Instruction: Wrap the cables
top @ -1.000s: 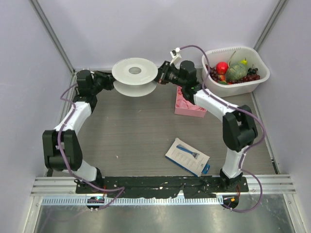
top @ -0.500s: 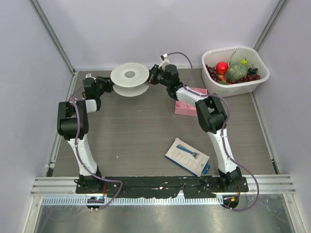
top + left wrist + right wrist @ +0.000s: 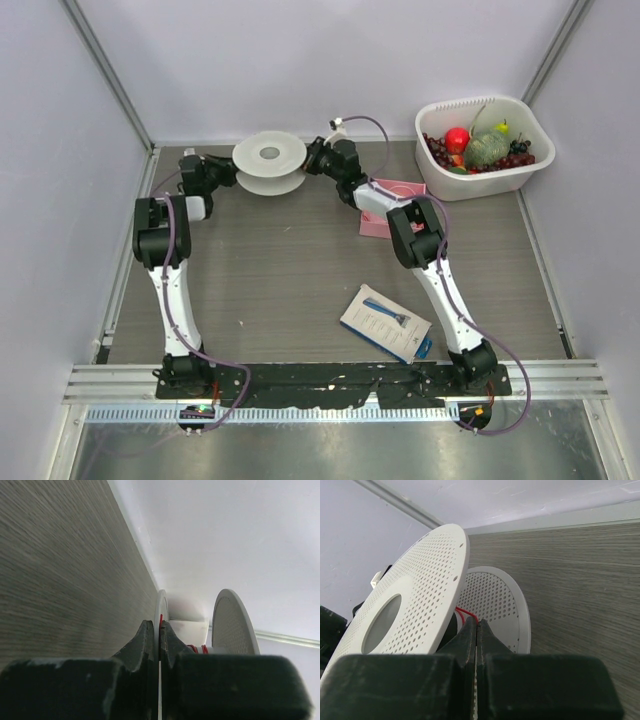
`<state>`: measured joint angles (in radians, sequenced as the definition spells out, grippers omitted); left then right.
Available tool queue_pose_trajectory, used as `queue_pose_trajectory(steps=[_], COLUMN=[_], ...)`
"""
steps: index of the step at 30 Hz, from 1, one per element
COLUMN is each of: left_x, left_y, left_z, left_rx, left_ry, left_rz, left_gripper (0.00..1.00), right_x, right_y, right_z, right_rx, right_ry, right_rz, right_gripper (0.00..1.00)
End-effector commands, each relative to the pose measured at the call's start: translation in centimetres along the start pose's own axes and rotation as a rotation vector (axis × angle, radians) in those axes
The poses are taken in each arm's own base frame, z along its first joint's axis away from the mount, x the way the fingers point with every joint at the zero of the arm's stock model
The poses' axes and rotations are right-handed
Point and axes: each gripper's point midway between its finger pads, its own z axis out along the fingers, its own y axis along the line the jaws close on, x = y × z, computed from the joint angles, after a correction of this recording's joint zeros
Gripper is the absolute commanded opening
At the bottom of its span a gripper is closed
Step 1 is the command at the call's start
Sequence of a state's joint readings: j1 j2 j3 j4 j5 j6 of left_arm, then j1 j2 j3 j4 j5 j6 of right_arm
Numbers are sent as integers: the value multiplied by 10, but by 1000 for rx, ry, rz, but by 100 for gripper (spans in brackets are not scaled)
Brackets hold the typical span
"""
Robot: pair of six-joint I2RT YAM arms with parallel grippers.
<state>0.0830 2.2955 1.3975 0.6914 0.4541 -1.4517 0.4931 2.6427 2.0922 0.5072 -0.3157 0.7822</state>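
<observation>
A white perforated spool sits at the back of the table between both grippers. The cable is a thin red wire, with a few turns on the spool's core. My left gripper is shut on the thin edge of one spool flange, with a bit of red wire at its tips. It is at the spool's left in the top view. My right gripper is shut on the red wire between the two flanges, at the spool's right.
A pink box lies under the right forearm. A white basket of fruit stands at the back right. A packaged razor lies front centre. The back wall is close behind the spool.
Both arms have reached further toward the back wall and their elbows have come down. The spool looks smaller and lower than a second ago. Both grippers have kept their hold.
</observation>
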Motion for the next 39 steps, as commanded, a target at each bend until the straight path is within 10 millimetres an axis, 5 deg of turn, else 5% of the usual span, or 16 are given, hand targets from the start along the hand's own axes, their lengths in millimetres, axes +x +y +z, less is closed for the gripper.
queue_pose_trajectory(steps=[1,16,20,31,39], left_x=[-49,-54,-57,-85,-108], left_y=[-12,25,33,68,65], left_z=[18,61,67,37,11], left_rx=[5,-58,-89,-261,-285], left_ry=[-218,-219,-226,-281,-316], left_rz=[80,110,112,80,60], left_gripper=[0,1,18,33,46], right_x=[-12,-20,-15,-17,-11], right_y=[13,-32,-47,-56,-63], right_z=[13,31,30,30,28], right_rx=[-31,72,111,137,143], right_ry=[-77,-194,-203,-220,-204], right_rz=[-92,-137,-128,-118,-109], right_gripper=[1,1,1,1,1])
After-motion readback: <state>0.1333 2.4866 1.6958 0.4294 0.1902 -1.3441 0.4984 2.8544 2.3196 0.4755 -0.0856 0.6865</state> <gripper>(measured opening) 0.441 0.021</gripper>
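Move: The spool is still pinched by opposite edges of its lower flange. Its landing spot on the table lies about 5 cm ahead of and 6 cm below both hands, some 11 cm to the left hand's right and 9 cm to the right hand's left. The pink box stands some 28 cm to the right hand's right, 5 cm back and 4 cm lower. Both hands lower the spool forward about 5 cm; the left releases and retreats leftward, the right keeps pinching. ##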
